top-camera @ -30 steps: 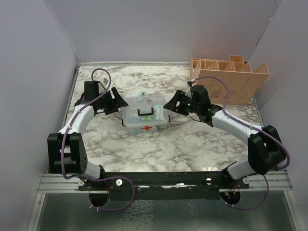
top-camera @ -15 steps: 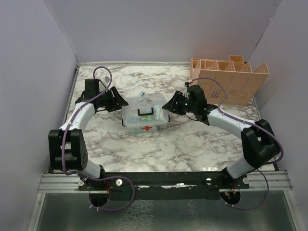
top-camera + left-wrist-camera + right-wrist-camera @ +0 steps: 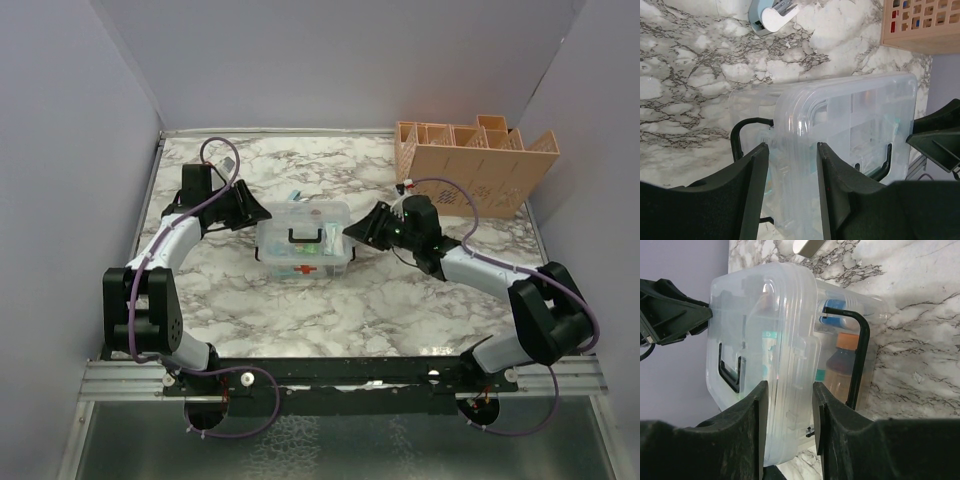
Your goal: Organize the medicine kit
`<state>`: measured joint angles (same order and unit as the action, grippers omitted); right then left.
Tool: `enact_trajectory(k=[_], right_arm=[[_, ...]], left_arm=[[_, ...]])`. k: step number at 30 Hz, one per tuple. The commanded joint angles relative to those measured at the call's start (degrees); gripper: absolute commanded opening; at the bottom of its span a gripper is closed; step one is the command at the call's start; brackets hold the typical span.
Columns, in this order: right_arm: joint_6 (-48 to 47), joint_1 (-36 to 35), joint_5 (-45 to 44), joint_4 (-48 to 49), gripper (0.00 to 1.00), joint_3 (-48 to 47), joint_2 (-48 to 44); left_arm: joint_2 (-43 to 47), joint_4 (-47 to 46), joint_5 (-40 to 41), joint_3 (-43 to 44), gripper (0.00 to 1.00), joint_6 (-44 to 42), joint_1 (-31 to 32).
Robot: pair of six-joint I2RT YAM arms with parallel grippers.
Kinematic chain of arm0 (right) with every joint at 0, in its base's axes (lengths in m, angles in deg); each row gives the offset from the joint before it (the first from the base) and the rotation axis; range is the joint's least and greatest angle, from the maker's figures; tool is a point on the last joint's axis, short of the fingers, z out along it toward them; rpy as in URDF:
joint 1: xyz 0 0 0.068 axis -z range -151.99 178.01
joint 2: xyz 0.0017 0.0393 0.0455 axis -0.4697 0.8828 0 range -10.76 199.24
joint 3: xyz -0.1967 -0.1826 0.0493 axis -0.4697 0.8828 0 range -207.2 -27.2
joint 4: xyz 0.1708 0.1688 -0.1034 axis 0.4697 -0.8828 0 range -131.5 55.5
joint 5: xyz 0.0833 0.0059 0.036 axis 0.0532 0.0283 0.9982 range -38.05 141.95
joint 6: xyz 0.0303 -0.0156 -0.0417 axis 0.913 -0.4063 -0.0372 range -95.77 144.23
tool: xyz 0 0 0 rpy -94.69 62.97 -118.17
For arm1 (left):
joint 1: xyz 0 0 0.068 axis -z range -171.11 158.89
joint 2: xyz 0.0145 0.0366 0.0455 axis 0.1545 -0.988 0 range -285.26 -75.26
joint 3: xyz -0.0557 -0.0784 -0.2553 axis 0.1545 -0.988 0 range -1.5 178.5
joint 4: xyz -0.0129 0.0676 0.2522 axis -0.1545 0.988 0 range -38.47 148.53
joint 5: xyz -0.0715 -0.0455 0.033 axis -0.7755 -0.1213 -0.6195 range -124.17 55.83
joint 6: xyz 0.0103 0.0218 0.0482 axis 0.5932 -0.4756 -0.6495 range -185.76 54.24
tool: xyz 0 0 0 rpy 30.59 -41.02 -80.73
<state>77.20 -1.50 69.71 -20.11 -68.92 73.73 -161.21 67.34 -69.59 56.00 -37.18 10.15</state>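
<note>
The medicine kit, a clear box with a black handle and a red cross, stands mid-table. My left gripper is at its left end and my right gripper at its right end. In the left wrist view the left gripper straddles the rim of the clear lid, and both fingers touch the plastic. The right gripper clamps the lid's ridged rim the same way. A brown bottle with an orange cap shows inside the box.
A peach slotted organizer stands at the back right, and its corner shows in the left wrist view. A small pale blue and white object lies on the marble just behind the kit. Grey walls enclose three sides.
Both grippers are still at the kit's ends, and their jaws have narrowed around the lid rim. The kit has barely shifted.
</note>
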Motion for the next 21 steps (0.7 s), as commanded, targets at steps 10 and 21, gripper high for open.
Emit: enact_trajectory(k=[10,21], right_arm=[[-0.4,0.9,-4.6,-9.9,0.56,-1.2,-3.6],[4.5,4.4,1.6,-2.0,0.89,2.4,-7.2]], left_arm=[[0.5,8.5,7.8,2.3,0.69,-5.5,1.7],[6.6,12.8,12.7,12.0,0.92,-12.1,2.3]])
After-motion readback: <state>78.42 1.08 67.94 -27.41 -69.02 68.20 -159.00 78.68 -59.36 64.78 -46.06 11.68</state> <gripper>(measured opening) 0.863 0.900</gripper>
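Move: Both hands are at the closed medicine kit, fingers part-shut on its lid rim. Its middle lies about 9 cm right, 4 cm back and 5 cm below the left hand; about 9 cm left, 1 cm ahead and 4 cm below the right. The black lid handle is 8 cm right and 4 cm back of the left hand, nearly level. A pale-blue clip lies beyond the kit, 6 cm ahead, 5 cm right and 11 cm below the left hand. Outward and up, both hands come free of the lid's two ends, their fingers spreading almost fully after a short hold. The left ends some 3 cm higher and 2 cm farther left, its left side rolling up about 10 degrees; the right backs off roughly 2.5 cm to its right, then rises about 1 cm. ##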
